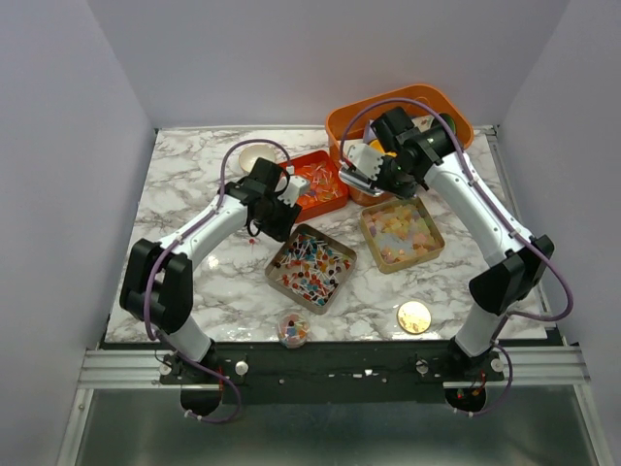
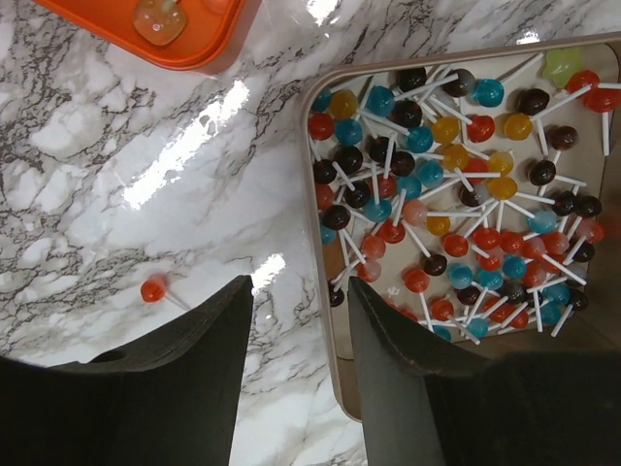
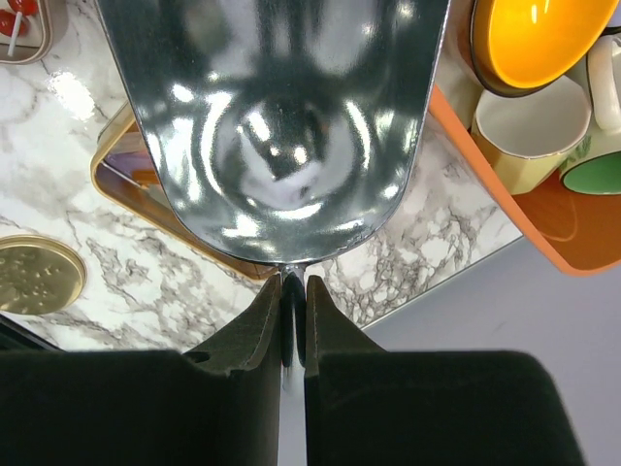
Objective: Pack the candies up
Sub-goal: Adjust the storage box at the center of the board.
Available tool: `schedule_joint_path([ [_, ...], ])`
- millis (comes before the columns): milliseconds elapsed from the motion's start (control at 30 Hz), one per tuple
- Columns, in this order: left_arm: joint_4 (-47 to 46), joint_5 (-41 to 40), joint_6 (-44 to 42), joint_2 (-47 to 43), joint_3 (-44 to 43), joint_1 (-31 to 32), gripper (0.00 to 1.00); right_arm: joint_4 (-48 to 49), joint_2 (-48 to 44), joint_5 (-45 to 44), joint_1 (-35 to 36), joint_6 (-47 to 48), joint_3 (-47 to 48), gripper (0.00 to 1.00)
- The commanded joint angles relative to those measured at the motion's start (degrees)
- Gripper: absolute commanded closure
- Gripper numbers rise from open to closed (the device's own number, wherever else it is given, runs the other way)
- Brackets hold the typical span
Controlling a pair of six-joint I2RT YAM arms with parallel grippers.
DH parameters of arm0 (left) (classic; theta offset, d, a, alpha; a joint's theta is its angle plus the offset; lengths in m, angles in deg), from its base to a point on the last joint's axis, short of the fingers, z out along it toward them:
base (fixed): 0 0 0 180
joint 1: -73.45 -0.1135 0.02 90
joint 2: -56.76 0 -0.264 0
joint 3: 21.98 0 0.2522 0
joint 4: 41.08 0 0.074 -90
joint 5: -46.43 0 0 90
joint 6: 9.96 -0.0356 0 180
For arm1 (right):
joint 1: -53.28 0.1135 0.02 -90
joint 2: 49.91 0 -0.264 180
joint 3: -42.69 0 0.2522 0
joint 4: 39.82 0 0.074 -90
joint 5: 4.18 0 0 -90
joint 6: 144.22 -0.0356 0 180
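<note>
Candies fill three trays: lollipops with white sticks in a metal tray [image 1: 310, 264] [image 2: 466, 184], pale pastel gummies in a gold-rimmed tray [image 1: 401, 233], and more candies in a small red tray. A single red lollipop [image 2: 152, 289] lies loose on the marble. My left gripper [image 2: 299, 291] [image 1: 279, 225] hangs open over the marble at the lollipop tray's left rim, with nothing between its fingers. My right gripper [image 3: 293, 291] [image 1: 369, 167] is shut on the handle of a shiny metal scoop [image 3: 281, 116]. The scoop hovers over the gummy tray's far corner [image 3: 112, 165], and its bowl shows only reflections.
A large orange basket [image 1: 342, 124] [image 3: 543, 228] at the back holds coloured cups [image 3: 529, 126]. A small red tray [image 1: 318, 181] sits behind the left gripper. A gold disc [image 1: 414, 316] [image 3: 34, 277] and a small jar of candies [image 1: 293, 328] lie near the front edge.
</note>
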Motion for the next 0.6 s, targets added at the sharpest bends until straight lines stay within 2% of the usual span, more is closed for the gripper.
schedule_joint_path([
  [0,2.41,-0.63,-0.38,-0.11,0.98,1.33,0.46,-8.72,2.12,2.91,-0.75,-0.54,1.89,0.99],
  [233,1.27,0.87,0.94,2.34,2.91,1.59,0.53,-8.81,2.48,2.65,-0.84,-1.33,3.04,0.99],
  [333,0.48,1.39,2.78,3.57,2.39,1.77,0.62,-8.72,1.95,2.47,-0.92,-1.42,2.07,0.99],
  [433,0.30,1.48,5.59,4.19,2.03,1.77,0.78,-8.55,1.78,2.21,-0.92,-1.42,1.72,0.99],
  [467,0.30,1.14,6.64,4.11,2.04,1.68,0.86,-8.55,1.78,2.12,-0.92,-1.42,1.72,0.99],
  [533,0.21,1.04,10.60,4.11,2.82,1.77,0.92,-8.55,1.78,1.95,-1.01,-1.50,1.72,0.99],
  [567,-0.05,0.61,12.17,4.02,3.44,1.77,0.99,-8.63,1.86,1.86,-1.01,-1.42,1.81,0.99],
])
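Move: The storage box of lollipops lies askew, its middle about 6 cm back and 6 cm to the right of the left hand and some 5 cm below; the open fingers hover over its left wall. From that hand the red box is about 13 cm ahead and 6 cm right, a loose lollipop level with it and 8 cm left, the clear cup 20 cm back and 2 cm right. From the right hand the storage box is roughly 8 cm back, 21 cm left. The left fingers come to pinch the storage box's left wall, one outside and one inside. The hand sinks about 4 cm and draws back some 2 cm to straddle the rim, tilting roughly 10 degrees, and the fingers go from half open to nearly shut, mostly in the later part of the descent. ##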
